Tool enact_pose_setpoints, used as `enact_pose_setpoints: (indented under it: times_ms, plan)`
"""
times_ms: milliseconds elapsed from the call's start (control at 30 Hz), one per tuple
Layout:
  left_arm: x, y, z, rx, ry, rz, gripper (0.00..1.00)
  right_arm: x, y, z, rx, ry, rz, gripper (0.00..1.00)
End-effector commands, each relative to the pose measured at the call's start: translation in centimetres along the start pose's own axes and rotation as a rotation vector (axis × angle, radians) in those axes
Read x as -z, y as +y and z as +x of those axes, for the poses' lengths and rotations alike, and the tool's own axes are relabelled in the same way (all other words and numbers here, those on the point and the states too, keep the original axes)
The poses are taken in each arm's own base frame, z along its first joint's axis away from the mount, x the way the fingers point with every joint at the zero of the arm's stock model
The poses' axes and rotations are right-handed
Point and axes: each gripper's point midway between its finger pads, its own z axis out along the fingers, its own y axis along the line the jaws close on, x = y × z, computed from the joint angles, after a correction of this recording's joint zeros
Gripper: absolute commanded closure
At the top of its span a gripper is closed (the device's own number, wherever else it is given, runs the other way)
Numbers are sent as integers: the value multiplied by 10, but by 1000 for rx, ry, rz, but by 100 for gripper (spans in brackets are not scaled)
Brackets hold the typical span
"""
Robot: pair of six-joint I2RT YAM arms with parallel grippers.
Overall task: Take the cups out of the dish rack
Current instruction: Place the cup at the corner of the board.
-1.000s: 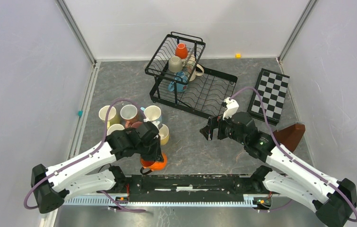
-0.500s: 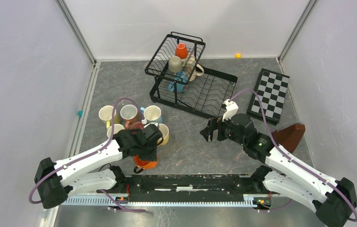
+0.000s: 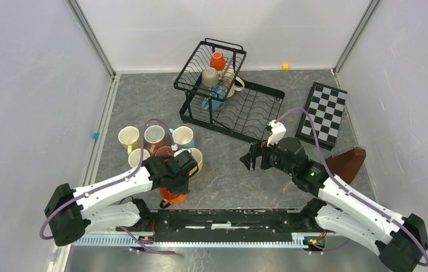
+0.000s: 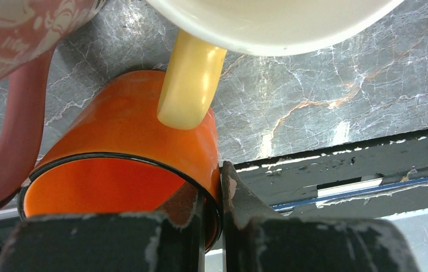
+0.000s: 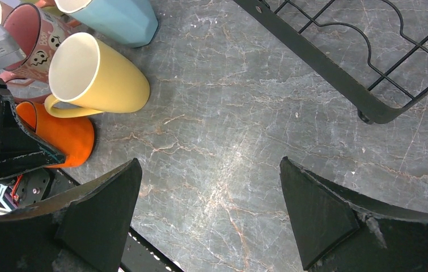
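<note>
The black wire dish rack (image 3: 251, 107) stands at the back with an orange cup (image 3: 217, 60), a beige cup (image 3: 210, 76), a cream cup (image 3: 234, 85) and a blue cup (image 3: 214, 99) in it. Several cups stand grouped on the table at front left, among them a yellow cup (image 5: 95, 79) and a light blue cup (image 5: 118, 20). My left gripper (image 4: 217, 170) is shut on the rim of an orange cup (image 4: 126, 130), one finger inside and one outside. That cup sits low beside the yellow cup's handle (image 4: 191, 79). My right gripper (image 5: 211, 164) hangs open over bare table, holding nothing.
A pink patterned cup (image 4: 24, 28) presses close on the left of the held cup. A checkered board (image 3: 323, 115) and a brown wedge (image 3: 348, 162) lie at the right. The black base rail (image 3: 228, 218) runs along the near edge, just in front of the orange cup.
My left gripper has carried the orange cup a little to the left, up against the group of cups. The right arm has hardly moved.
</note>
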Motion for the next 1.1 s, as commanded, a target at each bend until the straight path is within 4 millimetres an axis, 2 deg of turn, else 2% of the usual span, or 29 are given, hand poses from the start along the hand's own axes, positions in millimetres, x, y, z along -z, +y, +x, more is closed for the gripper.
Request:
enact_pose_setpoints:
  times_ms: [0,67,267,467,767,1000,1067]
  plan:
    - [-3,-6,-9,33,-45,13,98,0,3,-8,0,-45,-11,2]
    - [-4,-7,-9,33,-44,17,95,0,4,-8,-1,-45,-14,2]
    - [-1,-10,-9,22,-39,35,70,0,4,-8,0,-45,-15,2]
    - [9,-15,-12,17,-45,58,57,1,5,-10,0,-48,-18,2]
    - [41,-18,-19,-10,-73,104,30,0,6,-15,-2,-52,-15,2]
    - [73,-24,-32,-22,-144,173,1,-2,7,-20,-3,-53,-6,2]
    - [83,-29,-38,-27,-173,200,0,-2,7,-23,-6,-58,1,2]
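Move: The left gripper still pinches the right-hand wall of the orange cup at its rim; the middle of the cup lies about 3 cm left of this hand, 1 cm back and 3 cm below. The yellow cup stands some 9 cm ahead and 4 cm to the right, the pink cup about 10 cm ahead and 7 cm left, both about 3 cm lower. From the right hand, the orange cup is roughly 26 cm left, 12 cm back and 12 cm below. Hold the left hand low and practically still while you spread its fingers to let go of the orange cup's rim. With the jaws about half open, lift straight up some 6 cm off the cup, opening fully on the way and letting the fingertips swing about 10 degrees, mostly to the right. ##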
